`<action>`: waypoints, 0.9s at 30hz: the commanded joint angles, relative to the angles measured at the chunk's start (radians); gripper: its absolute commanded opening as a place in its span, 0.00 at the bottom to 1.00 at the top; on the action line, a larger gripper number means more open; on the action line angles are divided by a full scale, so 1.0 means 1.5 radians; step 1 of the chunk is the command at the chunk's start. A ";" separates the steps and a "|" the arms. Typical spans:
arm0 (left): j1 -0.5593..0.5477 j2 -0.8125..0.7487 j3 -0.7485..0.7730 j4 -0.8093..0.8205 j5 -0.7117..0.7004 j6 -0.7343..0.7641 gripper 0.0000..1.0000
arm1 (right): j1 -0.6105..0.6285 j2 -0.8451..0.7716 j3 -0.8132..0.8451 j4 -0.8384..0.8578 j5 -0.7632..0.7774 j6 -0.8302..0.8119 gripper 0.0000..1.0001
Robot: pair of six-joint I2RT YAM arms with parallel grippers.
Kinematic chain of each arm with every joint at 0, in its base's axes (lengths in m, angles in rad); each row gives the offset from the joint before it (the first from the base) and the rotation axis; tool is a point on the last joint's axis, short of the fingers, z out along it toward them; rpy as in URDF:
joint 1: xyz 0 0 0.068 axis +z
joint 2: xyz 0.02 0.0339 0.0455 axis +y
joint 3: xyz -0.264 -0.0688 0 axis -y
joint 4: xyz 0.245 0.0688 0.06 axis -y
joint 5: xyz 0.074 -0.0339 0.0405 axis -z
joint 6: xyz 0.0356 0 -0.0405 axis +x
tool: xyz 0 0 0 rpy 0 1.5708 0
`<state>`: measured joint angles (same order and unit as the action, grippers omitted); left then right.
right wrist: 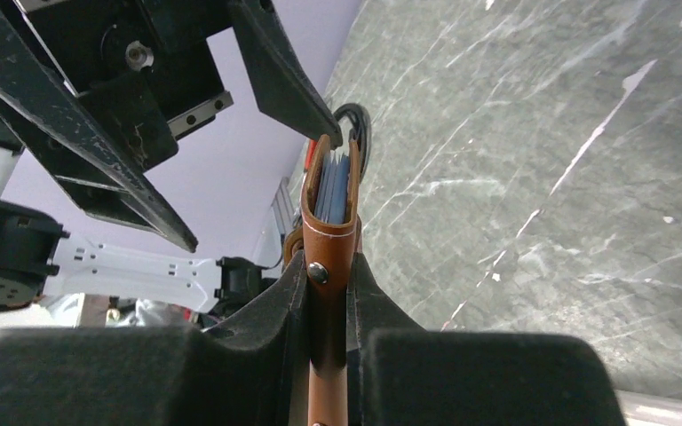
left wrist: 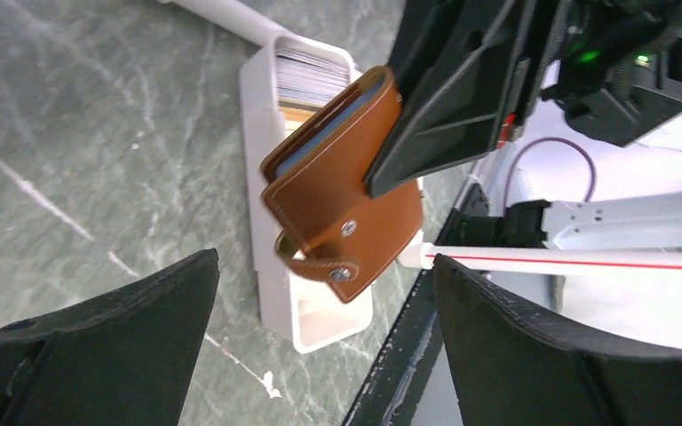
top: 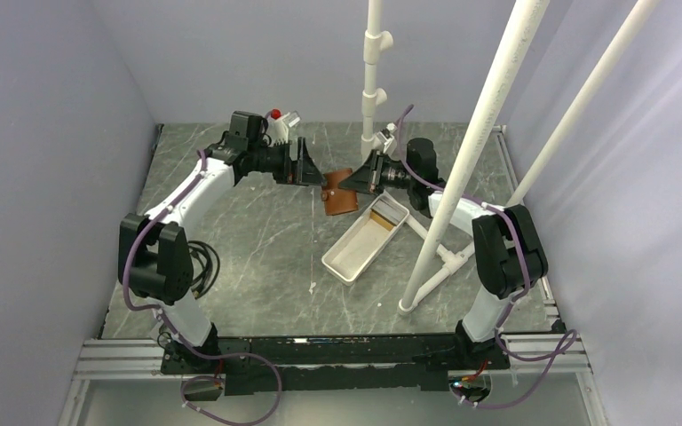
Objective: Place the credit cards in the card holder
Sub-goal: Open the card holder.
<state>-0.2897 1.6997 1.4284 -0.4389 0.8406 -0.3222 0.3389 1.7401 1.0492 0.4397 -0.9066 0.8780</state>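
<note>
The card holder (top: pixel 338 191) is a brown leather wallet with a snap strap, held in the air above the table's middle. My right gripper (top: pixel 361 177) is shut on it, its fingers pressing both faces of the card holder (right wrist: pixel 330 240). Blue credit cards (right wrist: pixel 333 186) stand edge-on inside the wallet, and a blue edge (left wrist: pixel 337 124) shows at the card holder's (left wrist: pixel 346 204) mouth. More credit cards (left wrist: pixel 306 75) lie stacked at one end of the white tray (left wrist: pixel 262 133). My left gripper (left wrist: pixel 324 266) is open, just short of the wallet, with nothing between its fingers.
The long white tray (top: pixel 342 257) lies diagonally right of centre, cards (top: pixel 389 216) at its far end. White PVC pipes (top: pixel 479 151) rise from the table on the right and at the back. A small red knob sits on the left arm's wrist. Cables (top: pixel 202 264) coil by the left arm.
</note>
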 commanded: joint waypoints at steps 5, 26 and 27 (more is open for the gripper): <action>0.004 0.001 -0.009 0.073 0.115 -0.009 0.83 | 0.028 -0.006 0.056 -0.009 -0.066 -0.068 0.00; 0.101 0.096 -0.044 -0.029 -0.040 -0.203 0.00 | 0.075 0.098 0.217 -0.350 0.276 -0.436 0.83; 0.101 0.098 -0.038 -0.044 -0.076 -0.237 0.00 | 0.082 0.101 0.222 -0.354 0.277 -0.461 0.85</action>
<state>-0.1497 1.8503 1.3590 -0.4706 0.8082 -0.4984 0.4366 1.8782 1.3106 -0.0177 -0.6018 0.4034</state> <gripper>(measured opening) 0.013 0.818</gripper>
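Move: The card holder hangs in the right hand's closed fingers, clasp already undone, its middle about 2 cm to that hand's left, 1 cm back and 2 cm lower. From the open left hand it lies about 5 cm to the right, 3 cm back and 3 cm below. From the right hand, the white tray sits some 6 cm back, 5 cm right, and the pipe foot about 14 cm ahead, 6 cm right, both roughly 14 cm down. The left fingers close and pinch the upper left edge of the card holder, the left hand easing about a centimetre up and left first, while the right hand offers it some 2 cm left and back. The left hand then carries it about 8 cm down and 5 cm left, tipping roughly 25 degrees; the right fingers open and let go, that hand swinging forward and down past its start by about 6 cm, fingertips dipping. ##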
